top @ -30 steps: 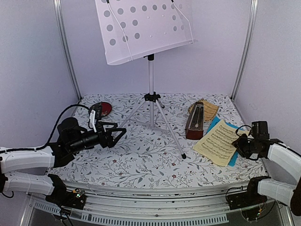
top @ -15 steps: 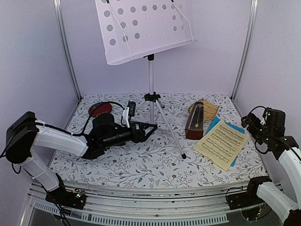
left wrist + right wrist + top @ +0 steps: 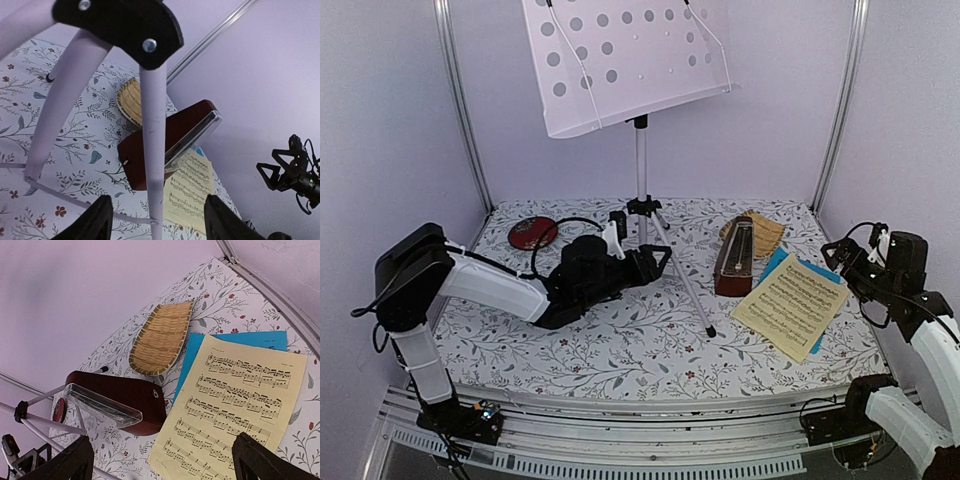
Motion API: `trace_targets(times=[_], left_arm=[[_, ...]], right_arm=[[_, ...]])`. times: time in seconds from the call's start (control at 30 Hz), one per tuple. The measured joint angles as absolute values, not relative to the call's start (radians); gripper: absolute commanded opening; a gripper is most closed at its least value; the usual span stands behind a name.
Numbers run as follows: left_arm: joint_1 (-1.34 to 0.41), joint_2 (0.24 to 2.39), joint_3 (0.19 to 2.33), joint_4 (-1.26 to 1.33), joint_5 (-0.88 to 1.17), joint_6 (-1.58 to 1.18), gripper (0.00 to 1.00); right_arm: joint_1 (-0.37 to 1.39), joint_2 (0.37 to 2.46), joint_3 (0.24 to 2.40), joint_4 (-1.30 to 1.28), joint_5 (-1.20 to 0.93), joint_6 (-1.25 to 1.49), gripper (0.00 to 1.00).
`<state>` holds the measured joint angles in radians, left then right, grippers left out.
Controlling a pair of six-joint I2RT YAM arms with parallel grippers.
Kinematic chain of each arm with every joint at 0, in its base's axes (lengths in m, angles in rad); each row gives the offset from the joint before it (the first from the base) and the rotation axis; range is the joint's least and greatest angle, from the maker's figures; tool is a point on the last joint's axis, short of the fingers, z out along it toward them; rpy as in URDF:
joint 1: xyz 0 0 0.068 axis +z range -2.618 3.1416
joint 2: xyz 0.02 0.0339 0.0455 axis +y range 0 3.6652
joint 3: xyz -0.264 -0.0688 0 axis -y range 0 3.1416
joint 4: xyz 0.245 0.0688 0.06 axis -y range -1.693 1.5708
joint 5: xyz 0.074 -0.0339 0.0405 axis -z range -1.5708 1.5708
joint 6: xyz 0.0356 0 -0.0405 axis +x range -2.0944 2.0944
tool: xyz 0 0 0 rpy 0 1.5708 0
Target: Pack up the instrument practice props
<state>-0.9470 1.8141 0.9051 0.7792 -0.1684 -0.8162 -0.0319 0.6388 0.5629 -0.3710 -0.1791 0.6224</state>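
The music stand [image 3: 641,150] stands at the back centre, with its white perforated desk [image 3: 630,60] overhead. My left gripper [image 3: 660,258] is open just under the tripod hub. One silver leg [image 3: 152,150] runs between its fingers [image 3: 95,222] without touching either. The dark brown metronome [image 3: 733,258] stands upright right of the stand. A cream music sheet [image 3: 790,300] lies on a blue one [image 3: 817,275] beside it. My right gripper [image 3: 845,262] hangs open above the sheets' right edge, empty. In the right wrist view the gripper [image 3: 165,465] looks down on the metronome [image 3: 120,400] and cream sheet [image 3: 235,405].
A woven oval tray [image 3: 760,232] lies behind the metronome, near the back wall. A red disc [image 3: 532,233] lies at the back left. Metal frame posts [image 3: 460,110] and lilac walls close in the floral table [image 3: 620,350] on three sides.
My left arm has swung from the left side to the tripod, and its jaws have narrowed around a leg. My right gripper has lifted off the sheets' edge and opened wide.
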Motion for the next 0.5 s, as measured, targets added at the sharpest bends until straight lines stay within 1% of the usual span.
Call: trace_targets(times=[0.23, 0.27, 0.33, 0.4, 0.5], left_arm=[[-0.949, 1.929, 1.042, 0.759, -0.171, -0.813, 0.57], [-0.949, 1.938, 1.053, 0.743, -0.177, -0.810, 0.55], [-0.949, 1.956, 1.073, 0.722, -0.192, -0.802, 0.45], [-0.949, 1.980, 1.100, 0.710, -0.202, -0.787, 0.32], [-0.949, 2.003, 1.122, 0.698, -0.197, -0.771, 0.21]], right_arm=[[-0.026, 0.632, 0.556, -0.328, -0.228, 0.631, 0.96], [-0.024, 0.635, 0.553, -0.324, -0.238, 0.632, 0.96], [-0.020, 0.637, 0.548, -0.313, -0.247, 0.633, 0.95], [-0.013, 0.638, 0.543, -0.307, -0.252, 0.633, 0.95], [-0.008, 0.643, 0.538, -0.296, -0.258, 0.633, 0.95]])
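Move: Just ahead of the left hand stands the music stand's near leg, its graspable part about 3 cm forward, 4 cm right and 2 cm lower. The stand's pole rises some 11 cm ahead and 2 cm left; the metronome lies about 13 cm ahead, 17 cm right and 10 cm below. From the right hand that leg is some 31 cm left, 2 cm ahead and 4 cm lower. Reaching in on the stand's near leg, the left hand goes about 5 cm right and forward, then also sinks some 2 cm in the second half. The half-open fingers narrow around the leg, quickest at the end, without shutting; whether the pads touch can't be seen. The open right hand drifts about 2 cm left above the sheets, turning slightly counter-clockwise. ##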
